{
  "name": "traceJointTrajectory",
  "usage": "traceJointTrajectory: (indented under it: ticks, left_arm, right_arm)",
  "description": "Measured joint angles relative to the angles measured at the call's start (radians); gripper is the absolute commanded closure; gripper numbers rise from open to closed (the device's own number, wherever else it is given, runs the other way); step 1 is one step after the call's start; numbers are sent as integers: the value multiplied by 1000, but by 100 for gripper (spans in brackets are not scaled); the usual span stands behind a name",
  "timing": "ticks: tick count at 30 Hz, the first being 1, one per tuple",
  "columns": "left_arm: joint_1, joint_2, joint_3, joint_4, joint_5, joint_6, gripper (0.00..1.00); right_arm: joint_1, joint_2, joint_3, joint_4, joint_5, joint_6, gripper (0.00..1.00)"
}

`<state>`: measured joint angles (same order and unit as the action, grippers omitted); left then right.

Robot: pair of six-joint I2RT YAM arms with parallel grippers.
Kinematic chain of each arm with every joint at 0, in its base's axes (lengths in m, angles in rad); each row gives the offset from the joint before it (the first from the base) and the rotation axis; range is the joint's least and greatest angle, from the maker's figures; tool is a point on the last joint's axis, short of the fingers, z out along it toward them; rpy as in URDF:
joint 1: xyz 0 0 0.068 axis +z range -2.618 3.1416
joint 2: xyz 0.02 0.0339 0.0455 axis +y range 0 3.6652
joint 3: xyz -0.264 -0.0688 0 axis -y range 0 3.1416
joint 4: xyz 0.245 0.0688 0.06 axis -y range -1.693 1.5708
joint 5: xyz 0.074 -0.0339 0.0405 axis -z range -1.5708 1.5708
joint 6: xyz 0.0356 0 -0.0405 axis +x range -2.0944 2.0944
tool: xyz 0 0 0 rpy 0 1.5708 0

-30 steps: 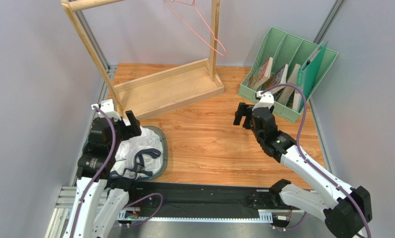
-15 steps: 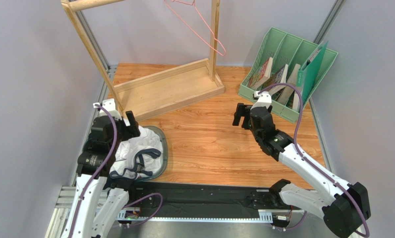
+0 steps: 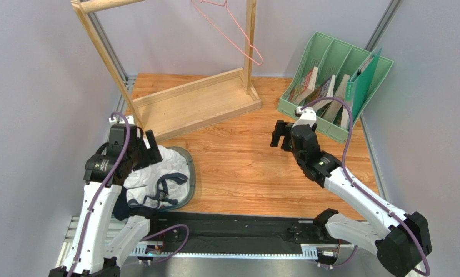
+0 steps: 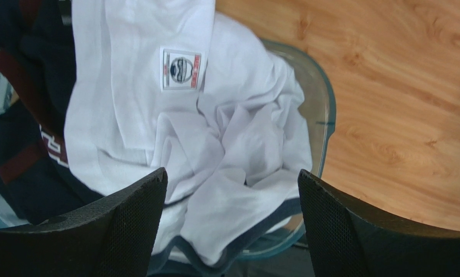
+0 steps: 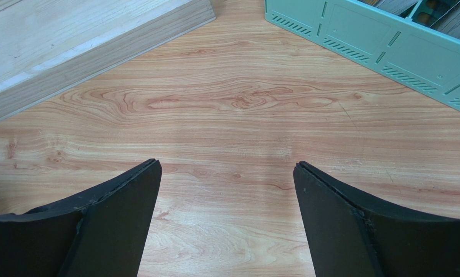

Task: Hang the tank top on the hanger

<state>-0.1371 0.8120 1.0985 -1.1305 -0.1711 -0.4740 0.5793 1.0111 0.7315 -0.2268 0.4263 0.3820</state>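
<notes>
The tank top [image 3: 160, 176], white with navy trim, lies crumpled in a clear grey-rimmed basket [image 3: 191, 173] at the table's near left. In the left wrist view the tank top [image 4: 215, 133] shows a sewn label and navy edging. My left gripper [image 3: 152, 147] is open above its far edge; in the left wrist view it [image 4: 232, 190] is empty. The pink wire hanger [image 3: 235, 34] hangs from the wooden rack at the top. My right gripper [image 3: 281, 135] is open and empty over bare table, also in the right wrist view [image 5: 226, 173].
The wooden rack [image 3: 200, 101] has a flat base at the back and a left post [image 3: 108, 63]. A green file organiser [image 3: 336, 81] with books stands at the back right; its wall shows in the right wrist view [image 5: 377, 52]. A dark navy garment [image 4: 24, 144] lies under the tank top.
My left arm has shifted a little to the near side above the basket, its gripper still open. The right arm has barely moved.
</notes>
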Motion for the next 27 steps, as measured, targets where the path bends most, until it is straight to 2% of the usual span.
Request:
traceJointTrajectory:
  ticks: [8,15,17,19,20,22,27]
  left_arm:
    - [0,-61,-85,-150,51,-51,12]
    - [0,-79,-197,-154,119,-91,20]
    - [0,-82,-225,-137,143,-106,29]
    - [0,-83,-240,-123,161,-118,58]
    - [0,-84,-244,-114,167,-122,81]
    - [0,-84,-245,-102,178,-122,98]
    - [0,-84,-237,-90,185,-130,100]
  right_arm:
    - [0,10,-43,5,-11,26,9]
    - [0,39,-45,16,-39,42,10]
    - [0,45,-45,20,-45,44,10]
    - [0,48,-45,23,-51,46,10]
    - [0,48,-45,23,-53,48,10]
    - [0,48,-45,24,-54,48,10]
    - [0,48,-45,24,-54,48,11]
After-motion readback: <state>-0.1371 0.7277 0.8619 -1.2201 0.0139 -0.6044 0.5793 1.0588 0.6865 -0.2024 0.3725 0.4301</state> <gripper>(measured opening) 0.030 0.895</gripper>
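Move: The tank top's near white fold lies about 6 cm back, 3 cm right and 8 cm below the open left hand. From that hand, the dark clothes in the tub are some 14 cm left and 2 cm ahead, and the rack's tray is about 16 cm ahead and 14 cm right, both some 10 to 12 cm lower. From the right hand, the fold is roughly 34 cm left, 14 cm back and 5 cm lower. Left hand sinks 8 cm, back and rightward, and pinches the tank top's fold; right hand lowers 3 cm. ##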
